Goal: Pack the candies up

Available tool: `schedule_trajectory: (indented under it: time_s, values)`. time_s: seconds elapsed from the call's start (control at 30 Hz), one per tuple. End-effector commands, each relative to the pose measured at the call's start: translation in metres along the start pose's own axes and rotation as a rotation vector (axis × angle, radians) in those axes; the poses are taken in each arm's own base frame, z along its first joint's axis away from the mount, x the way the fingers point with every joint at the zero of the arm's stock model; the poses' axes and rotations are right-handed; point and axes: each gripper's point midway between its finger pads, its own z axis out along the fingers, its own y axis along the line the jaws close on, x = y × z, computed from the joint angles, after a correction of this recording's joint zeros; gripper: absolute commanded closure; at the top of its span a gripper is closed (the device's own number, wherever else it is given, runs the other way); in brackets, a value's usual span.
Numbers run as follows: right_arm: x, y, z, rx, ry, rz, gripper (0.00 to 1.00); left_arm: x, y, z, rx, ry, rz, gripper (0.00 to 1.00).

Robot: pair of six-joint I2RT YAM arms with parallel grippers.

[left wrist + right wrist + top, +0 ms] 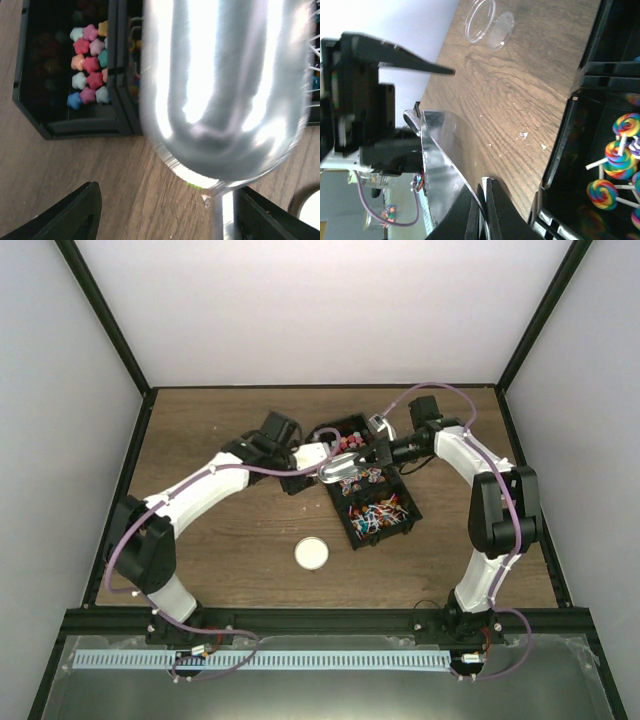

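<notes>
The candies lie in a black divided tray (335,502): star-shaped sweets (90,65) in one compartment and swirl lollipops (615,155) in another, with mixed ones (375,515) at the near end. A shiny metal scoop (340,468) hangs over the tray's left edge and fills the left wrist view (220,85). My right gripper (485,200) is shut on the scoop's thin rim (445,145). My left gripper (165,215) is open with its fingers wide apart, and the scoop's handle (222,220) lies beside its right finger. What is inside the scoop is hidden.
A small clear jar (480,20) stands on the wooden table left of the tray. It shows as a white disc (311,554) in the top view. Black frame posts and white walls ring the table.
</notes>
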Motion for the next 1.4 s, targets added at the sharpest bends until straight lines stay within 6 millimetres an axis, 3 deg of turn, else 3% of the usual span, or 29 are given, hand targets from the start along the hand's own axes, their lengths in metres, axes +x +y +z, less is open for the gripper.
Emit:
schedule_trajectory:
  time_s: [0.0,0.33,0.77,0.87,0.9,0.97,1.0,1.03,1.13,1.23,1.37]
  values:
    - [-0.006,0.025,-0.008,-0.099,-0.013,-0.062,0.99,-0.008,0.0,-0.029,0.148,-0.141,-0.083,0.31]
    - [0.001,0.029,-0.008,-0.168,-0.009,-0.038,0.99,-0.013,-0.012,-0.05,0.125,-0.285,0.04,0.41]
    - [0.006,0.027,-0.008,-0.174,-0.004,-0.024,0.99,-0.012,-0.01,-0.043,0.109,-0.284,0.032,0.8]
    - [0.005,0.026,-0.008,-0.168,-0.007,-0.023,0.99,-0.012,-0.01,-0.046,0.108,-0.284,0.024,0.94]
    - [0.004,0.025,-0.008,-0.16,-0.009,-0.021,0.94,-0.013,-0.009,-0.046,0.105,-0.282,0.014,0.96]
    - [0.002,0.02,-0.011,-0.132,-0.016,-0.014,0.6,-0.012,-0.008,-0.047,0.109,-0.266,-0.013,0.96]
    - [0.001,0.016,-0.015,-0.117,-0.024,-0.005,0.46,-0.011,-0.008,-0.048,0.114,-0.25,-0.031,0.96]
    - [0.0,0.01,-0.022,-0.093,-0.035,0.008,0.39,-0.008,-0.008,-0.047,0.117,-0.23,-0.051,0.96]
    - [0.008,-0.014,-0.046,0.008,-0.068,0.032,0.33,0.005,-0.016,-0.049,0.143,-0.175,-0.104,0.96]
    - [0.029,-0.037,-0.056,0.182,-0.036,-0.035,0.3,0.016,-0.023,-0.051,0.141,-0.154,-0.158,0.96]
    - [0.036,-0.029,-0.061,0.282,-0.065,-0.306,0.28,0.024,-0.015,-0.056,0.139,-0.178,-0.307,0.96]
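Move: The scoop's handle lies close to the open left hand: some 2 cm back, 1 cm left and 2 cm above. From that hand, the candy tray's middle is about 13 cm right, 1 cm back and 13 cm lower; the white lid about 17 cm back, 1 cm right and 15 cm lower. The right hand already pinches the bowl's far lip, with the handle roughly 13 cm left of it, 3 cm back and level. While the right hand keeps its pinch on the bowl's lip and eases only a little back and up, the open left hand shifts about 2 cm left, then draws back and rises about 3 cm to the scoop's handle, its fingers tilting some 15 degrees farther to the right, and shuts on it. Only then do the right fingers open, letting go of the lip, and that hand pulls about 7 cm off to the right, sinking, as the left hand carries the scoop a short way left, down and slightly back. ##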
